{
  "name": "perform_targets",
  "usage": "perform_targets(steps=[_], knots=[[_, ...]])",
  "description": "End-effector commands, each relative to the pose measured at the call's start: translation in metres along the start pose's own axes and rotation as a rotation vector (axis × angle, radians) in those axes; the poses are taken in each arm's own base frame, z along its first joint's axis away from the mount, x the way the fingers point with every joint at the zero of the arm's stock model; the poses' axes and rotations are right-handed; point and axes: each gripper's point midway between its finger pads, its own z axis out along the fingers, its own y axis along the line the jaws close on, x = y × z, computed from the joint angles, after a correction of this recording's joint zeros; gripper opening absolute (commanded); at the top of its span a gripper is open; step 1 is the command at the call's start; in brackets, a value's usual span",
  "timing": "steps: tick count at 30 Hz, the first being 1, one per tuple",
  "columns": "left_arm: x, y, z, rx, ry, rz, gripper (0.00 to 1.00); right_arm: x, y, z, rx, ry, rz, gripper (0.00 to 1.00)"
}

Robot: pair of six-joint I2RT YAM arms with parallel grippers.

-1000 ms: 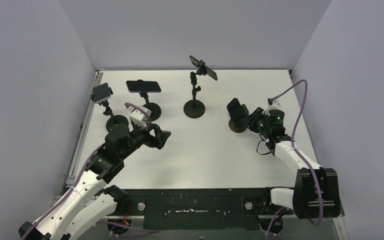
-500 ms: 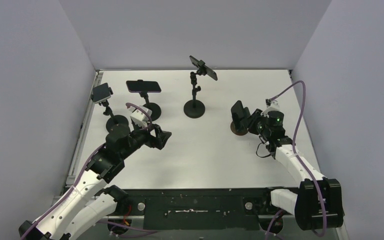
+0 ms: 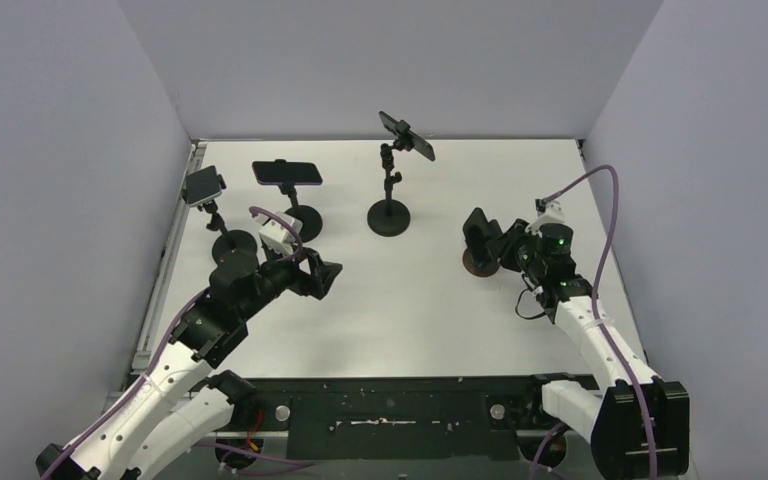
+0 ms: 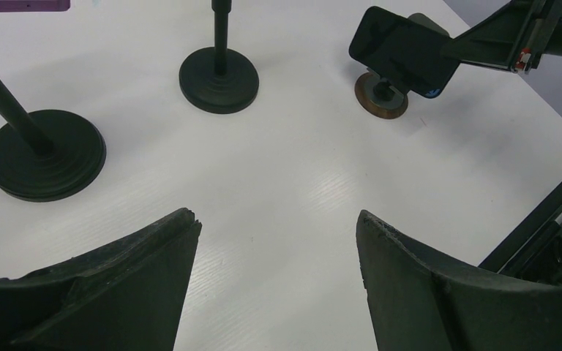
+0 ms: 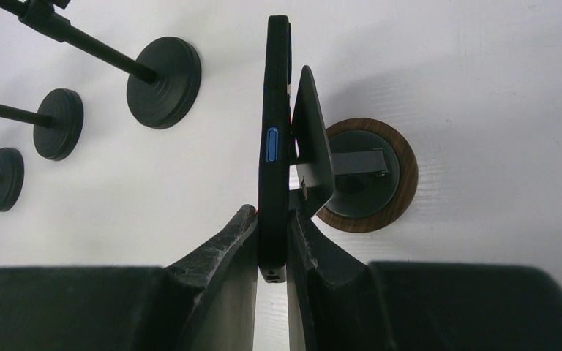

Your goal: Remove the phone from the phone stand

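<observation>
A black phone (image 5: 274, 139) with a blue side button stands edge-on against the tilted plate of a phone stand (image 5: 313, 157), which has a round wooden base (image 5: 402, 191). My right gripper (image 5: 272, 213) is shut on the phone's lower end, one finger on each face. From above, the phone (image 3: 477, 232) and the stand's base (image 3: 472, 264) sit right of the table's centre, with the right gripper (image 3: 500, 247) reaching in from the right. My left gripper (image 3: 325, 277) hovers open with nothing in it at centre left. In the left wrist view its jaws (image 4: 278, 219) stand wide over bare table.
Three black stands with round bases each hold a phone. One is at back centre (image 3: 390, 215), one at back left (image 3: 303, 222) and one at far left (image 3: 233, 243). Grey walls close in the left, right and back. A rail (image 3: 165, 270) runs along the left edge.
The right gripper's jaws closed onto the phone. The right arm's elbow swung down and to the right. The left arm has not moved.
</observation>
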Motion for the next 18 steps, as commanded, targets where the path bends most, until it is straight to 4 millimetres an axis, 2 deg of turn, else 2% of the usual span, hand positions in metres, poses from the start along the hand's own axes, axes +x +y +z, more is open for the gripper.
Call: perform_targets(steps=[1, 12, 15, 18], knots=[[-0.017, -0.004, -0.004, 0.008, -0.053, 0.019, 0.76, -0.061, 0.035, -0.017, -0.095, -0.179, -0.012, 0.00], [-0.020, -0.001, -0.007, -0.009, -0.066, 0.017, 0.76, -0.082, 0.053, -0.037, -0.134, -0.233, -0.008, 0.00], [-0.020, 0.000, -0.007, -0.016, -0.070, 0.016, 0.76, -0.090, 0.062, -0.047, -0.166, -0.258, -0.007, 0.00], [-0.020, 0.001, -0.007, -0.021, -0.071, 0.016, 0.76, -0.087, 0.071, -0.058, -0.196, -0.244, 0.013, 0.00]])
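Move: The right fingers already pinch the phone by its near right edge; the phone's middle is about 4 cm ahead of them, 3 cm to their left and 1 cm higher. Its phone stand is centred some 3 cm ahead, 3 cm left and 7 cm below the hand, and the tall stand's base about 14 cm ahead, 25 cm left and 13 cm below. From the left hand the phone lies roughly 12 cm ahead, 35 cm right and 9 cm lower. The right hand keeps its pinch and lifts the phone about 5 cm up, away from the stand, tipping slightly upward. ##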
